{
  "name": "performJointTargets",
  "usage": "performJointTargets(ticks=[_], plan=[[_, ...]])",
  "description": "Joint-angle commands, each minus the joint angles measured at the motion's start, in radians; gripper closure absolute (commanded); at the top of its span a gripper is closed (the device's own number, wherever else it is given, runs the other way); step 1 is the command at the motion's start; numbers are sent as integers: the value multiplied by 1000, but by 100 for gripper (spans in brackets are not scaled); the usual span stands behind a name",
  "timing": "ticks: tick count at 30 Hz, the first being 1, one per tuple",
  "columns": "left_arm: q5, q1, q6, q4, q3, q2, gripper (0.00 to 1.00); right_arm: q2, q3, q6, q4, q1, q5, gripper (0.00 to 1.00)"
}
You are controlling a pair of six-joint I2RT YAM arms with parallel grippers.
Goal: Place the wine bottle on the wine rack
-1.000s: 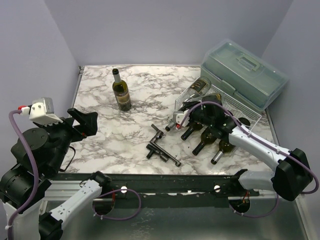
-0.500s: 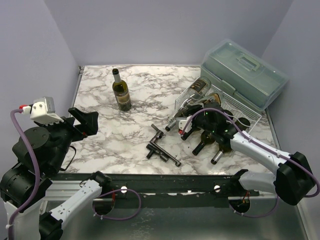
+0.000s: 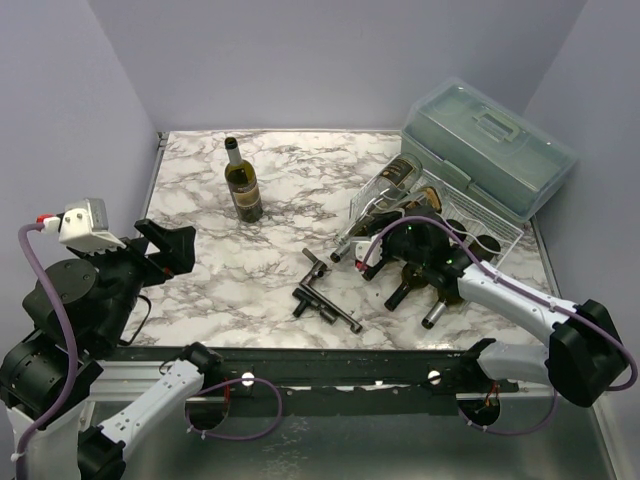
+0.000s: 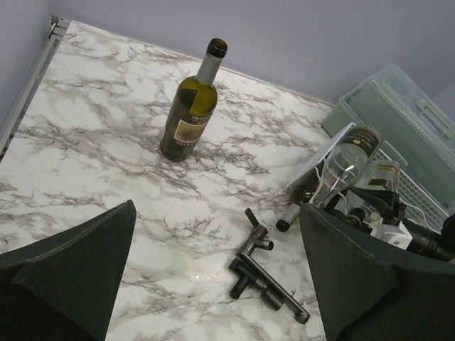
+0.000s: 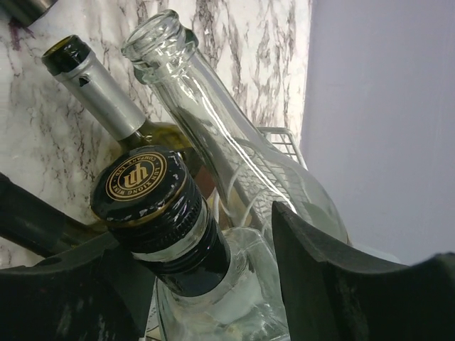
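Observation:
A clear wine bottle with a black screw cap (image 5: 153, 206) lies between the fingers of my right gripper (image 5: 206, 263). The jaws stand apart, with a gap showing on the right side of its neck. It rests among other bottles on the silver wire wine rack (image 3: 478, 228), whose mesh (image 5: 284, 138) shows behind. From above, the right gripper (image 3: 383, 252) hovers at the rack's near-left end. A green wine bottle (image 3: 243, 185) stands upright at the back left, also in the left wrist view (image 4: 190, 110). My left gripper (image 3: 165, 245) hangs open over the near-left table, holding nothing.
An empty clear bottle (image 5: 213, 114) and a silver-foiled green bottle (image 5: 92, 78) lie beside the capped one. Two dark bottle necks (image 3: 405, 292) stick out of the rack's near side. A black metal tool (image 3: 325, 297) lies mid-table. A grey-green lidded box (image 3: 490, 150) sits behind the rack.
My right gripper has opened off the capped bottle's neck and shifted slightly down-left along it. The bottle stays on the rack. The left arm has not moved.

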Motion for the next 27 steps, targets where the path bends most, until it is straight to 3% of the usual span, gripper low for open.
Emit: performJointTargets(ticks=[1, 7, 12, 17, 19, 27], plan=[[11, -5, 3, 2, -1, -15, 1, 17, -9, 54, -102, -18, 75, 35], [11, -5, 6, 2, -3, -12, 1, -11, -27, 61, -107, -12, 84, 29], [9, -5, 11, 2, -2, -13, 1, -37, -31, 73, -127, 5, 87, 12], [8, -5, 13, 0, -6, -19, 1, -56, -28, 88, -143, 37, 91, 9], [10, -5, 11, 1, -6, -21, 1, -64, -28, 93, -145, 50, 92, 0], [17, -5, -1, 0, -12, -21, 1, -66, -35, 93, -153, 96, 122, 0]])
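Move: Ahead of the right hand, the square glass bottle lies neck-back across the rack's load, its shoulder and neck between the part-open fingers and its middle about 6 cm forward, 4 cm right and 2 cm lower. The long clear bottle's middle is some 8 cm ahead and 5 cm left of this hand, slightly lower; a dark wine bottle lies below, roughly 3 cm ahead and 3 cm right. From the left hand, the square bottle is about 22 cm forward, 54 cm right and 27 cm down. Spreading its already part-open fingers to full width around the neck of the square glass bottle, the right hand draws back about 3 cm, away from the bottle's body and towards its cap end, while sinking nearly 2 cm. The fingertips tip some 5 degrees farther down, and the neck is still between the open fingers at the end. ##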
